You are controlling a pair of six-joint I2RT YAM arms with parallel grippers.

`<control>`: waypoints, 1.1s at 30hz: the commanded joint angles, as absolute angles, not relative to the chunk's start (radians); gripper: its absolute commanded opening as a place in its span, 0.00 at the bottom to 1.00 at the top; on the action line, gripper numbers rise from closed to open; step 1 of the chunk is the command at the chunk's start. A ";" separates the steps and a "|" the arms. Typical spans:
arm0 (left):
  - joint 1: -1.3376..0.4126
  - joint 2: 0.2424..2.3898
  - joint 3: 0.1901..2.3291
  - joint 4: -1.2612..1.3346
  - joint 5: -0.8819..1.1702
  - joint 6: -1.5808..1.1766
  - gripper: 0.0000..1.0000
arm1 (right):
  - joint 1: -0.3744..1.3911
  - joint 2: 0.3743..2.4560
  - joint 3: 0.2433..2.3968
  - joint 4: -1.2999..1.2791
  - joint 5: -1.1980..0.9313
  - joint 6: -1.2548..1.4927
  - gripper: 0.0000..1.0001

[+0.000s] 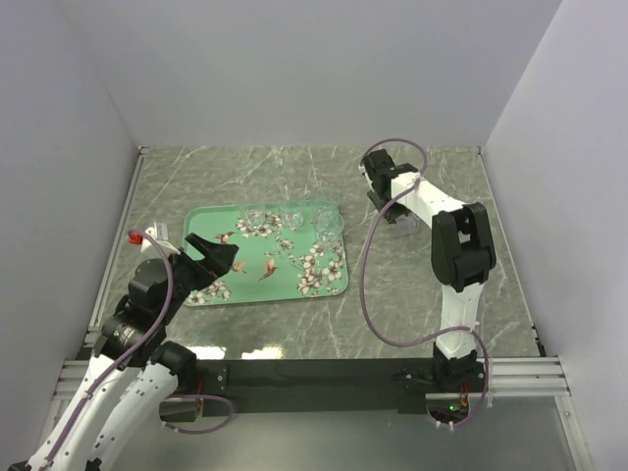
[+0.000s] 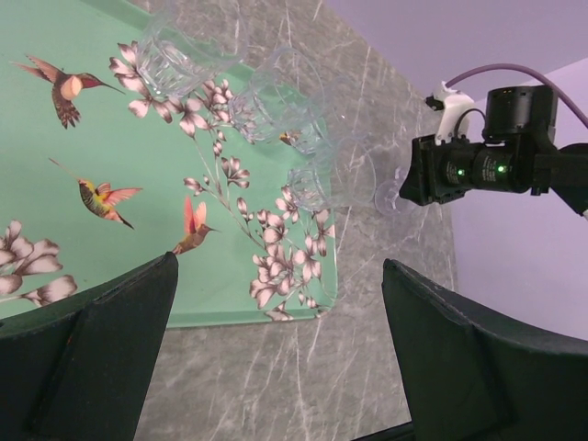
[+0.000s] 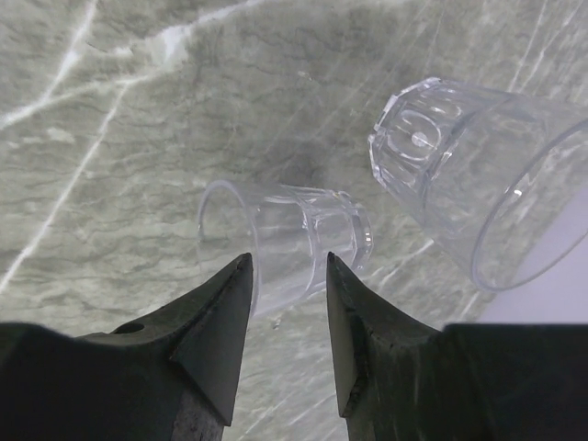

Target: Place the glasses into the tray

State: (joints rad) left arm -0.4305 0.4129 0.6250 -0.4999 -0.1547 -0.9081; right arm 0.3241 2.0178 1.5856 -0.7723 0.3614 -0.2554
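Note:
The mint-green tray (image 1: pixel 265 280) lies left of centre, and four clear glasses (image 1: pixel 291 217) stand along its far edge and at its far right corner. In the left wrist view they show as glasses (image 2: pixel 285 110) on the tray (image 2: pixel 138 276). My left gripper (image 2: pixel 280 266) hangs wide open over the tray's near corner and holds nothing. My right gripper (image 3: pixel 288 262) is open, its jaws narrowed, with the tips just over a small clear glass (image 3: pixel 294 230) lying on its side on the table. A second glass (image 3: pixel 459 175) lies on its side to the right. My right gripper (image 1: pixel 397 218) is just right of the tray.
The marble tabletop (image 1: pixel 422 285) is walled in by white panels at the back and on both sides. A purple cable (image 1: pixel 365 285) loops from the right arm over the table. A black rail (image 1: pixel 324 373) runs along the near edge.

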 commanded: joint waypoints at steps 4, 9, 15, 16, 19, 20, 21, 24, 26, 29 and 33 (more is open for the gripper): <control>-0.428 0.380 0.624 -0.509 -0.164 -0.919 0.99 | 0.357 1.957 1.519 -0.678 0.489 -0.336 0.44; -0.428 0.362 0.623 -0.518 -0.167 -0.922 0.99 | 0.373 1.954 1.490 -0.624 0.528 -0.362 0.38; -0.428 0.351 0.629 -0.532 -0.172 -0.923 0.99 | 0.387 1.951 1.459 -0.581 0.568 -0.393 0.28; -0.428 0.350 0.629 -0.534 -0.173 -0.923 0.99 | 0.388 1.945 1.448 -0.577 0.568 -0.399 0.25; -0.426 0.341 0.629 -0.540 -0.176 -0.928 0.99 | 0.396 1.918 1.428 -0.557 0.574 -0.413 0.19; -0.428 0.336 0.629 -0.541 -0.176 -0.928 0.99 | 0.399 1.907 1.424 -0.545 0.575 -0.414 0.17; -0.428 0.333 0.626 -0.541 -0.176 -0.930 0.99 | 0.397 1.890 1.416 -0.540 0.577 -0.419 0.16; -0.428 0.328 0.624 -0.538 -0.176 -0.931 0.99 | 0.397 1.862 1.417 -0.543 0.569 -0.419 0.14; -0.428 0.328 0.621 -0.535 -0.175 -0.931 0.99 | 0.399 1.852 1.419 -0.551 0.560 -0.414 0.10; -0.426 0.333 0.624 -0.532 -0.172 -0.930 1.00 | 0.396 1.832 1.419 -0.563 0.531 -0.399 0.04; -0.428 0.331 0.632 -0.540 -0.175 -0.928 0.99 | 0.374 1.812 1.453 -0.623 0.447 -0.336 0.00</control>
State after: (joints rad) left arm -0.4305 0.3370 0.6250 -0.5476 -0.1631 -0.9230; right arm 0.3851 1.8694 1.4200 -0.5869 0.5068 -0.3889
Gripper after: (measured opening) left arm 0.994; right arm 0.113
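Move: The glass to be gripped lies on its side just under the right fingers, about 3 cm below and 1 cm to the right, its mouth facing back towards the robot. A second, standing glass is some 6 cm ahead and 6 cm left of the hand. The nearest glass on the tray stands roughly 15 cm left and 4 cm back. From the left hand, the glass to be gripped lies about 20 cm ahead, 40 cm right and 20 cm below. Close the right gripper from about half open to nearly shut, pinching the wall of the lying glass at its rim; meanwhile dip about 1 cm down and back and roll the hand's left side down some 15 degrees. Then raise the gripped glass about 4 cm from that low point, easing part of the roll back and swinging the fingertips forward about 10 degrees. ##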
